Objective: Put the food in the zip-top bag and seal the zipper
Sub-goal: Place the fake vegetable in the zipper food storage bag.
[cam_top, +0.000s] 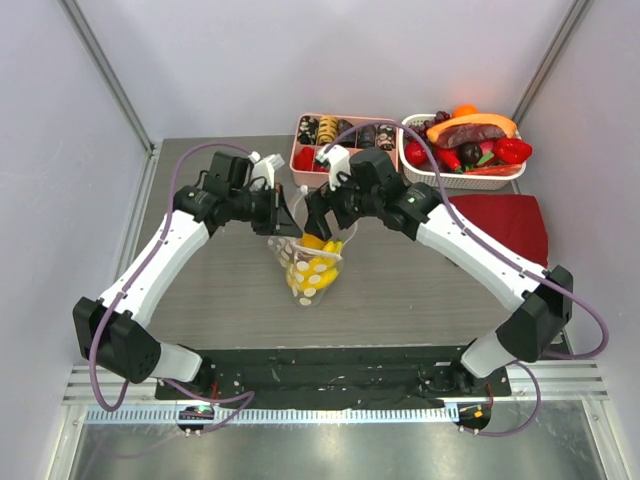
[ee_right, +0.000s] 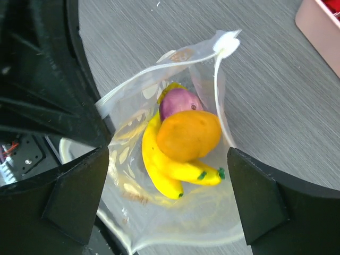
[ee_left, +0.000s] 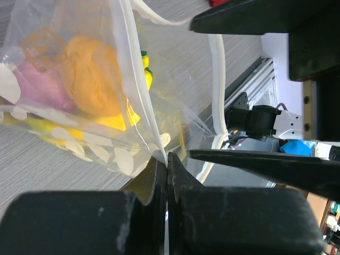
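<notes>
The zip-top bag (cam_top: pixel 312 272), clear with white dots, hangs mouth-up over the table's middle. My left gripper (cam_top: pixel 283 222) is shut on its mouth edge, and the left wrist view shows the jaws (ee_left: pixel 168 156) pinching the film. Inside lie a yellow banana bunch (ee_right: pixel 159 164), an orange piece (ee_right: pixel 188 135) and a pink-purple piece (ee_right: pixel 178 102); the orange piece (ee_left: pixel 90 79) and pink piece (ee_left: pixel 37 87) also show through the bag wall. The zipper strip (ee_right: pixel 220 90) stands apart, so the mouth is open. My right gripper (cam_top: pixel 318 215) is open and empty just above the mouth, its fingers (ee_right: pixel 79 191) on either side of the bag.
A pink compartment tray (cam_top: pixel 340 140) with small pieces stands at the back. A white basket (cam_top: pixel 465 178) of toy fruit is to its right. A red cloth (cam_top: pixel 505 222) lies on the right side of the table.
</notes>
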Controlling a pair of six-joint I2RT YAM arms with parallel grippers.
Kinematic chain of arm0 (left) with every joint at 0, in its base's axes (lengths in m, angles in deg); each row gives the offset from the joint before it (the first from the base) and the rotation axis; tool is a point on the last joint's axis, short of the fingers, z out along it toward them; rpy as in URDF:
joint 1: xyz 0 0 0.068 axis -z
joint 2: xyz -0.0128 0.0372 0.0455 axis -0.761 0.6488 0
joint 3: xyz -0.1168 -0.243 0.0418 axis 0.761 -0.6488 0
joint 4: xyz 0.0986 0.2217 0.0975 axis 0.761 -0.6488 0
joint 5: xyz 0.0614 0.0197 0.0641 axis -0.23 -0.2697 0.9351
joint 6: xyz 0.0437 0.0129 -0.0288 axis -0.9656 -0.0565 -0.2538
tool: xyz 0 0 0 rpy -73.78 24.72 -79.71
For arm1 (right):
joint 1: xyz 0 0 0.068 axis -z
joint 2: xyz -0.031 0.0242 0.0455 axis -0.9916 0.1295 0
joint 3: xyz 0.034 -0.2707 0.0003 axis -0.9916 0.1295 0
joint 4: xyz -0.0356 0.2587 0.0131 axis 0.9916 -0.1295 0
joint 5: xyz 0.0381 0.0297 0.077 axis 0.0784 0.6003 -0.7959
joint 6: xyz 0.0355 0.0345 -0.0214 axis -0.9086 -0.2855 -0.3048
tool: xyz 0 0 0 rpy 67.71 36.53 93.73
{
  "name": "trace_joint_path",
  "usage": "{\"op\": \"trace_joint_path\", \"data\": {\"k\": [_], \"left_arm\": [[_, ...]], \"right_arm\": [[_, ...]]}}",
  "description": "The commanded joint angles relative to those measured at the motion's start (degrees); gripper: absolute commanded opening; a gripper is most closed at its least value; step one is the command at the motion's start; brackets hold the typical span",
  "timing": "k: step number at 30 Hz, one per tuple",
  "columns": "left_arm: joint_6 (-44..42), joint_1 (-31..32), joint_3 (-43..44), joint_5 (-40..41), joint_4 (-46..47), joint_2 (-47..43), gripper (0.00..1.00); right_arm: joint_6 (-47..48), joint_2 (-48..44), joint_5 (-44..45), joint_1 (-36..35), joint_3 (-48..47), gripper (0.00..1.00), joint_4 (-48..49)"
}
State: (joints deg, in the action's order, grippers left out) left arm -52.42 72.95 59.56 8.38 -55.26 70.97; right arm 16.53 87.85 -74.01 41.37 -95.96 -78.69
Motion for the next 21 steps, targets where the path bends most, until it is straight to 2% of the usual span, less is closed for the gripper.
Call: {"op": "trace_joint_path", "data": {"k": [1, 4, 5, 7, 8, 12, 15, 18, 21], "left_arm": [[0.3, -0.5, 0.0, -2.0, 2.7, -1.7, 0.00], [0.3, -0.5, 0.0, -1.8, 3.0, -1.4, 0.00], [0.3, -0.4, 0.0, -1.7, 3.1, -1.4, 0.00], [0.4, -0.5, 0.0, -1.5, 3.2, -1.2, 0.00], [0.4, -0.5, 0.0, -1.5, 3.3, -1.4, 0.00], [1.2, -0.4, -0.8, -1.5, 4.3, -1.8, 0.00], [1.7, -0.5, -1.2, -1.1, 4.5, -2.1, 0.00], [1.8, -0.5, -1.2, -0.3, 5.0, -1.9, 0.00], [2.1, -0.5, -1.2, -0.3, 5.3, -1.7, 0.00]], "right_arm": [[-2.2, -6.2, -3.2, 5.7, -2.4, 0.98, 0.3], [-2.9, -6.4, -8.8, 17.3, -4.9, 0.98, -2.1], [-2.6, -6.2, -9.9, 24.1, -5.7, 0.98, -3.2], [-2.8, -5.3, -16.5, 31.4, -7.0, 0.98, -5.2], [-2.6, -5.0, -19.3, 39.5, -7.5, 0.98, -5.7], [-1.8, 0.7, -27.9, 57.1, -10.6, 0.98, -8.3], [0.2, 4.9, -29.8, 65.4, -15.5, 0.98, -10.4], [3.1, 9.6, -25.2, 68.9, -19.4, 0.98, -10.9], [5.4, 14.5, -20.4, 69.5, -23.3, 0.98, -11.1]]}}
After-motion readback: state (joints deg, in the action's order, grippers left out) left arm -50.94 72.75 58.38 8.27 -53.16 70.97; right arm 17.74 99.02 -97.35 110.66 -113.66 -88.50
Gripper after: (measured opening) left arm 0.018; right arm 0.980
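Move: The red pepper at the basket's right end lies about 28 cm ahead of the open right hand, 48 cm to its right and 17 cm lower. The dark eggplant sits some 11 cm left of the pepper; the red cloth lies about 20 cm nearer the base than the pepper and 5 cm left of it. From the left hand, still pinching the bag's edge, the pepper is roughly 32 cm ahead and 56 cm right. Wide open, the right hand swings some 44 cm right and 15 forward towards the basket, turning about 50 degrees clockwise. ##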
